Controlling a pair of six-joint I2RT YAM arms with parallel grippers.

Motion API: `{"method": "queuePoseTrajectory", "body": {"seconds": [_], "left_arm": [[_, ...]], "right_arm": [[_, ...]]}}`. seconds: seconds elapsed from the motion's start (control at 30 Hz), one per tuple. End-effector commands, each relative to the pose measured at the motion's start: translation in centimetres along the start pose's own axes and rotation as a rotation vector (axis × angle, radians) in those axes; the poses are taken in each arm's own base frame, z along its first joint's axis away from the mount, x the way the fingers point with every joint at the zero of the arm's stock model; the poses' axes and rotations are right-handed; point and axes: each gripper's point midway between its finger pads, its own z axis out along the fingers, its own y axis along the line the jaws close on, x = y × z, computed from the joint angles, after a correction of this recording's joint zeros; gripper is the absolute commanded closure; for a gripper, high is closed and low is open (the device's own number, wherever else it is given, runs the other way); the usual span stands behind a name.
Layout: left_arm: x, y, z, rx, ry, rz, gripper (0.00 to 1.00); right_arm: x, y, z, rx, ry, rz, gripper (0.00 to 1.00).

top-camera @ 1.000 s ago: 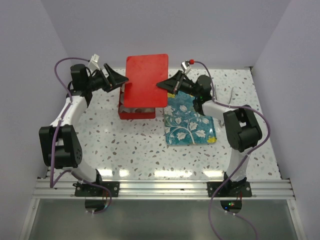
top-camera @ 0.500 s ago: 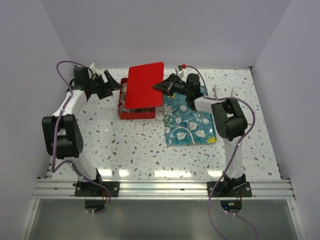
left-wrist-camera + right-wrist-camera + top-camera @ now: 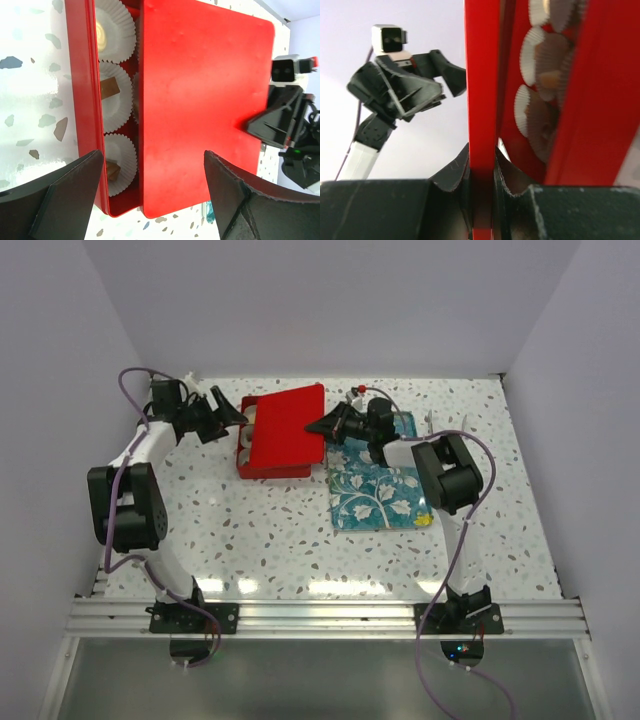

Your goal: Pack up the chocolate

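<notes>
The red lid (image 3: 288, 425) hangs tilted over the red box (image 3: 268, 469), leaving the box's left strip uncovered. My right gripper (image 3: 323, 426) is shut on the lid's right edge (image 3: 481, 100). In the left wrist view, white paper cups (image 3: 116, 30) line that strip, holding brown chocolate (image 3: 110, 88) and a cream piece (image 3: 103, 33). The other pieces are hidden under the lid (image 3: 200, 100). My left gripper (image 3: 228, 412) stands open by the box's left side, with its fingers (image 3: 65, 195) spread wide and touching nothing.
A teal tray (image 3: 380, 495) with a white flower print lies right of the box, under the right arm. Walls close in the speckled table (image 3: 250, 540) at the back and both sides.
The right gripper has brought the lid down and leftward, from high above the box to close over it. The left gripper has moved lower, staying left of the box.
</notes>
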Motion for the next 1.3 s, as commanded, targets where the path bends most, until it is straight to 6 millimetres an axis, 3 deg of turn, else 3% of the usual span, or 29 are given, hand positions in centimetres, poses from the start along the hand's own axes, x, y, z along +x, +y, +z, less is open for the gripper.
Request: {"method": "queuePoseTrajectory", "body": {"seconds": [0.0, 0.3, 0.6, 0.83, 1.07, 1.27], "left_arm": [[-0.6, 0.0, 0.2, 0.031, -0.022, 0.038, 0.13], [-0.3, 0.7, 0.6, 0.015, -0.015, 0.059, 0.13], [0.7, 2.2, 1.2, -0.031, 0.009, 0.085, 0.13], [1.1, 1.5, 2.2, -0.029, 0.02, 0.121, 0.12], [1.5, 1.2, 3.4, -0.034, 0.036, 0.142, 0.12], [1.8, 1.1, 3.5, -0.039, 0.041, 0.166, 0.12]], "right_arm": [[-0.8, 1.6, 0.3, -0.059, 0.01, -0.046, 1.0], [-0.5, -0.7, -0.3, -0.008, 0.025, -0.057, 1.0], [-0.9, -2.1, -0.3, 0.053, 0.048, -0.107, 0.76], [-1.1, -1.8, 0.1, 0.075, 0.069, -0.144, 0.68], [-0.6, -3.9, -0.7, 0.2, 0.114, -0.179, 0.67], [0.4, -4.8, -1.7, 0.273, 0.159, -0.242, 0.55]]}}
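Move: The red lid's middle lies some 8 cm left of the right hand and about 3 cm lower, level with it in reach; the fingers pinch its right edge. The open box it must go onto has its middle roughly 10 cm left, 1 cm ahead and 12 cm below. The blue tray is about 16 cm right, 6 cm back and 14 cm down. From the open left hand, the lid's middle lies about 12 cm right and 4 cm down, and the box's about 8 cm right, 1 cm ahead and 12 cm below. The lid's right edge, already pinched, is lowered towards the box by the right hand, which sinks about 7 cm in all. Halfway through, its fingers begin to open around the edge and tip downward, turning nearly 20 degrees. The left hand, wide open over the box's left wall, sinks about 5 cm and late on shifts slightly right. ##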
